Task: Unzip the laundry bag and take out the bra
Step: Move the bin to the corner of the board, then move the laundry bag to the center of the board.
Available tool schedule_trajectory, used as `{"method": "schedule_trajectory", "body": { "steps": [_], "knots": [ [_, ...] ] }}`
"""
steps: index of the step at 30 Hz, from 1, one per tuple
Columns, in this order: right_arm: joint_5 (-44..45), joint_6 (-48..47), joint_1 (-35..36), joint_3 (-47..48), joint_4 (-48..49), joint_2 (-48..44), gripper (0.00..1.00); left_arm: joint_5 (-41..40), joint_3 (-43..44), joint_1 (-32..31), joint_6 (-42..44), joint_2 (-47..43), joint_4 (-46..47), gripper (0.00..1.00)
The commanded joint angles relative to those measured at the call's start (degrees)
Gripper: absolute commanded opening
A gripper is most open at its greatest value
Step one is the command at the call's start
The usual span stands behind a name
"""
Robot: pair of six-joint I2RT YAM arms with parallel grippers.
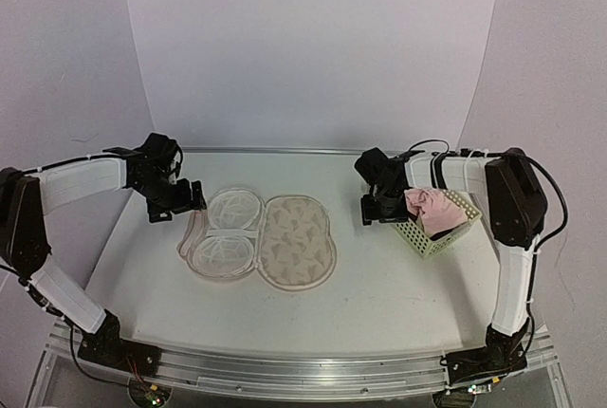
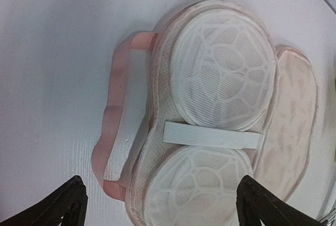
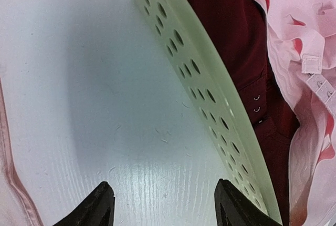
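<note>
The laundry bag (image 1: 297, 240) lies unzipped and spread flat mid-table, its printed half on the right. The pale-lined half with two white mesh domes (image 2: 220, 73) is on the left, crossed by a white elastic band (image 2: 210, 135). A pink loop strap (image 2: 113, 115) sticks out of the bag's left side. The pink bra (image 1: 432, 209) rests in the pale green basket (image 1: 446, 239), also seen in the right wrist view as bra (image 3: 304, 79). My left gripper (image 1: 180, 201) hovers open over the bag's left edge (image 2: 160, 194), holding nothing. My right gripper (image 1: 377, 211) stands open and empty over bare table beside the basket wall (image 3: 164, 197).
The basket's perforated wall (image 3: 210, 79) runs diagonally just right of my right fingers. A dark red garment (image 3: 226, 26) lies in the basket under the bra. The table's back edge meets a flat white backdrop.
</note>
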Motion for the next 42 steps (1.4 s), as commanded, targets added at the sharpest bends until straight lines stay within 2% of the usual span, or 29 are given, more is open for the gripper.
{"method": "schedule_trajectory", "body": {
  "steps": [1,8,15,25,42],
  "knots": [
    [-5.5,-1.3,0.7,-1.0,2.8,-7.1,0.66,0.4,3.1,0.2,1.4,4.9,2.3,1.00],
    [-13.1,1.8,2.5,-3.7,6.3,-11.2,0.66,5.0,4.9,0.2,1.3,11.1,4.1,0.99],
    [-15.1,2.9,5.6,-2.2,7.1,-11.1,0.66,7.2,3.8,0.2,1.0,14.7,5.1,0.99],
    [-16.1,2.6,6.6,-1.4,7.2,-10.4,0.66,10.7,-1.4,-0.7,-0.2,15.1,7.7,1.00],
    [-19.5,2.3,6.5,0.4,8.5,-5.3,0.66,10.7,-8.3,-11.6,-8.0,12.2,11.7,0.99]
  ]
}}
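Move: The laundry bag's cup half is centred about 8 cm to the left hand's right, 4 cm ahead and some 11 cm below it; its patterned half lies roughly 31 cm to that hand's right, also 4 cm ahead. From the right hand the patterned half is about 24 cm left, level fore and aft, 4 cm lower. The bin's middle is some 16 cm to the right hand's right, 2 cm ahead, at hand height, its left wall just beside the right finger. Down towards the cup half goes the open left hand, about 9 cm, fingers tipping nearer to vertical; low over the bag it sweeps some 6 cm more to the right and slightly back, one finger pushing against the bag's left rim. The right hand comes away from the bin's side, leftward towards the patterned half, rising and drawing back a little, its left side rolling up some 20 degrees, then all but stops, fingers still part open. ##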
